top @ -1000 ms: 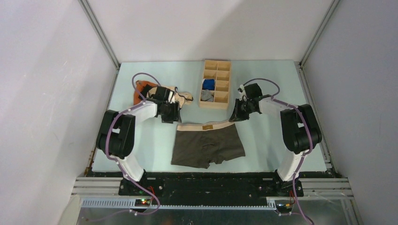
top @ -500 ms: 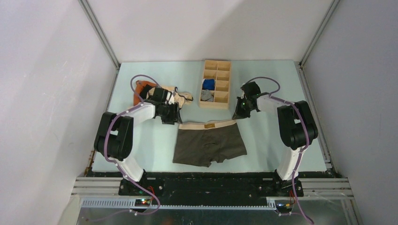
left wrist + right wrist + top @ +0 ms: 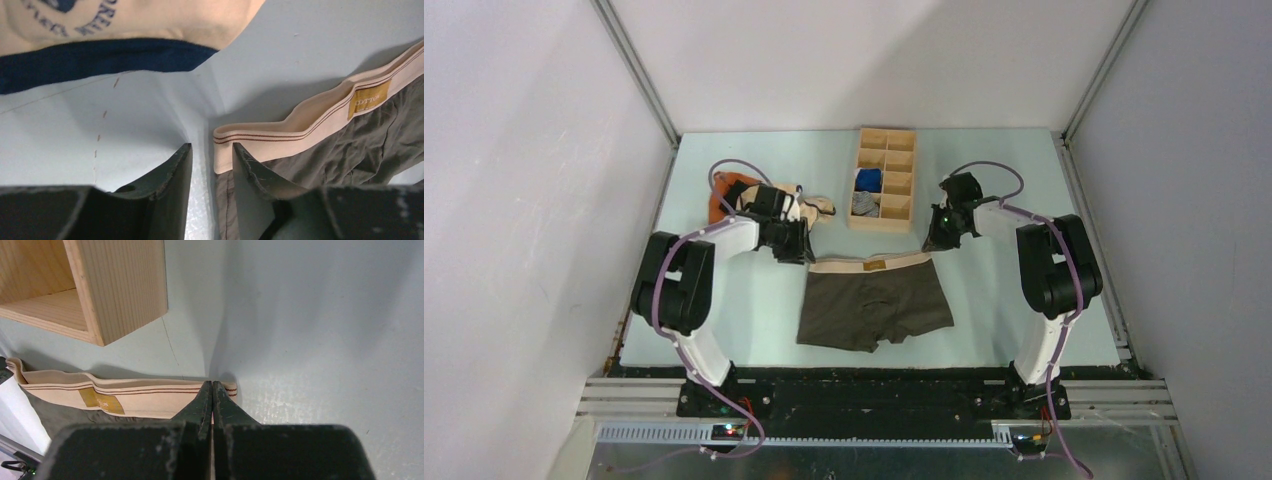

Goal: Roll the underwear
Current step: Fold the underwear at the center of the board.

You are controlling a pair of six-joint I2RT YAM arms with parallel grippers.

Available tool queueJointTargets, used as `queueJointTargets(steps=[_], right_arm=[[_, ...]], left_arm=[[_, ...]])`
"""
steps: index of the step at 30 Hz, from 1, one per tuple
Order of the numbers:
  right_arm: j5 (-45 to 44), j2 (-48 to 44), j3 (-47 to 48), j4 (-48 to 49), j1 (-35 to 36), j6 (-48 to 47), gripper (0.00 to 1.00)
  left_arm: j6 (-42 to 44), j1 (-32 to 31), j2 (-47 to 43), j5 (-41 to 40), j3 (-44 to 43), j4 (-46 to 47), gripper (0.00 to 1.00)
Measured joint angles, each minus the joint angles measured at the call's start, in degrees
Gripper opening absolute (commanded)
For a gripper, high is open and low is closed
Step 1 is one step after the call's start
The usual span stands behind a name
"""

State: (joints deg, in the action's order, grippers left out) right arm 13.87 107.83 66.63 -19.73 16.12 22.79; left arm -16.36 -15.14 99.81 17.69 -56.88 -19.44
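The underwear (image 3: 874,305) lies flat mid-table, dark olive-brown, with its pale beige waistband (image 3: 871,264) on the far side. My left gripper (image 3: 796,250) is at the waistband's left end. In the left wrist view the left gripper (image 3: 210,146) is open, the waistband's corner (image 3: 222,150) lying in the gap by the right finger (image 3: 250,175). My right gripper (image 3: 934,240) is at the waistband's right end. In the right wrist view the right gripper (image 3: 212,382) is shut, pinching the waistband (image 3: 150,395) near its corner, right of the brown label (image 3: 100,401).
A wooden compartment box (image 3: 884,180) stands just beyond the waistband, holding a blue roll (image 3: 869,179) and a grey roll (image 3: 863,203); its corner (image 3: 120,285) is close to my right gripper. A cream-and-orange garment (image 3: 734,195) lies behind my left gripper.
The underwear has slid a little to the right and away from the arm bases. My right gripper has drawn back toward the far side; my left gripper has shifted slightly right.
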Motion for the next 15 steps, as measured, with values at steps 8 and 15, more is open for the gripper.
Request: queueJointTargets(steps=[8, 15], right_arm=[[0.0, 0.0, 0.0, 0.1, 0.1, -0.7, 0.0], [1.2, -1.9, 0.0, -0.1, 1.2, -6.6, 0.07]], left_arm=[[0.5, -1.4, 3.6, 2.2, -3.1, 0.9, 0.15], [0.8, -1.8, 4.0, 0.2, -3.8, 0.5, 0.0]])
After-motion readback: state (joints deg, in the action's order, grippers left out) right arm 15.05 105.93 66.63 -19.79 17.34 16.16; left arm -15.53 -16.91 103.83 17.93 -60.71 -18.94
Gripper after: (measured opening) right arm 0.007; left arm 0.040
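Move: The underwear's left waistband corner lies about 1 cm ahead of and 2 cm right of the left hand, some 1 cm below it. The clothes pile sits roughly 15 cm ahead and 12 cm left of that hand. The right hand already pinches the right waistband end; the left corner is about 28 cm to its left and 3 cm back, the wooden box some 17 cm ahead and 10 cm left. Left hand slides 2 cm right and forward, pinching the waistband corner; right hand keeps hold, finally lifting 1 cm. ##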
